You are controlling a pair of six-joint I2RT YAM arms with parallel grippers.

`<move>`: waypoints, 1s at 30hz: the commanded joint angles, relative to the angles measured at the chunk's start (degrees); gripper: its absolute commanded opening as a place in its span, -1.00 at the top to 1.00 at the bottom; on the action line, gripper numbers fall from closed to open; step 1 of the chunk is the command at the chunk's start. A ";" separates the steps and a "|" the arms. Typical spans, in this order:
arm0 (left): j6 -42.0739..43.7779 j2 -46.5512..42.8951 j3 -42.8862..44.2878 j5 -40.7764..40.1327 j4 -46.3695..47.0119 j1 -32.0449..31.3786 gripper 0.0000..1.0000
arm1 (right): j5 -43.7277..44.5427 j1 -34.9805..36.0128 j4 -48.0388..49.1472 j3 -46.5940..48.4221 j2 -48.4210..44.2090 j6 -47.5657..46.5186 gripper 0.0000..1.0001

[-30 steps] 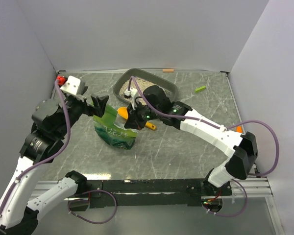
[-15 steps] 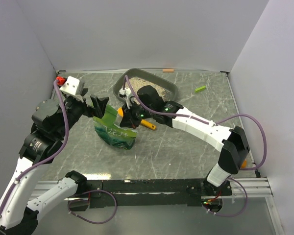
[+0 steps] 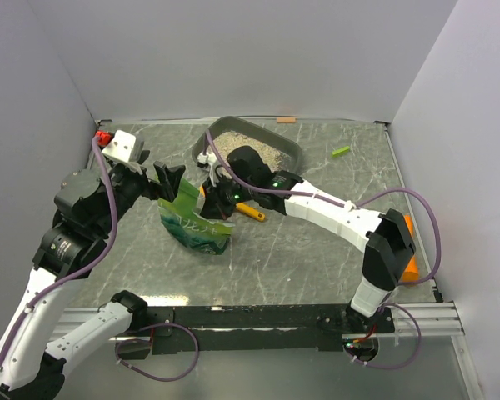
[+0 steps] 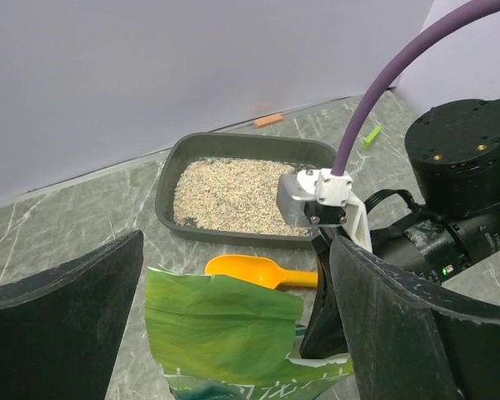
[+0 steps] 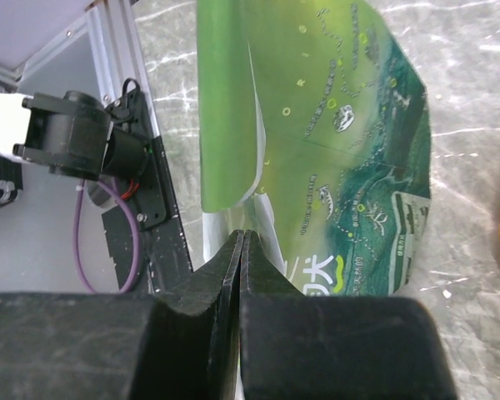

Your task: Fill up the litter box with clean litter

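The dark-grey litter box (image 3: 293,148) stands at the back centre with clean litter (image 3: 243,148) spread in it; the left wrist view shows its rim (image 4: 167,190) and the granules (image 4: 229,190). A green bag (image 3: 196,229) stands in front of it, its top flap up. My left gripper (image 3: 168,179) is open, with its fingers on either side of the bag top (image 4: 225,325) and not touching it. My right gripper (image 3: 214,200) is shut at the bag's right top corner. The bag's white inner edge (image 5: 262,233) runs into the closed tips (image 5: 242,235).
An orange scoop (image 3: 252,212) lies on the table between the bag and the box, also seen as the scoop (image 4: 242,268). A small green piece (image 3: 341,152) lies at the back right. A tan tag (image 3: 286,119) sits by the back wall. Walls close three sides.
My right arm's wrist has shifted left toward the bag and its elbow has swung inward. The bag, the scoop and the left arm have stayed put.
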 commanded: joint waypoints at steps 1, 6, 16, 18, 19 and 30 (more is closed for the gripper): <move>0.08 -0.30 -0.72 0.42 1.17 -0.18 -0.94 | -3.02 0.89 0.22 2.50 1.00 -1.58 1.00; -0.18 -0.48 -1.25 0.60 1.35 -0.18 -0.94 | -3.81 2.03 -1.27 2.58 1.09 -2.55 1.00; -0.80 -1.44 -2.04 0.60 1.53 -0.18 -0.94 | -2.85 4.84 -10.49 7.68 5.21 -4.39 1.00; -0.80 -1.53 -1.95 0.60 1.44 -0.18 -0.94 | -1.36 5.28 -12.95 9.78 5.92 -4.75 0.97; -0.89 -1.45 -1.86 0.51 1.53 -0.18 -0.94 | 0.31 5.63 -14.53 10.31 6.27 -5.27 0.94; -0.89 -1.88 -2.48 0.51 1.79 -0.18 -0.94 | 14.73 8.10 -16.30 11.37 4.17 -4.66 -0.14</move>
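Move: The litter bag's mouth lies right by the right hand's shut fingertips: about 3 cm to their left, 1 cm nearer the base and 3 cm below. From that hand the orange scoop lies about 12 cm ahead, 5 cm right and 22 cm down; the litter box is some 27 cm ahead, 10 cm right and 20 cm down. From the left hand, the bag's mouth is roughly level fore and aft, about 4 cm right and 20 cm below. Draw the closed right fingers back towards the base by 3 to 4 cm, easing slightly left, then sink about 3 cm into the bag's mouth while tipping the fingertips some 10 to 15 degrees more steeply down. Near the end, spread the fingers to about half open between the sides of the white lining, under the green flap. ##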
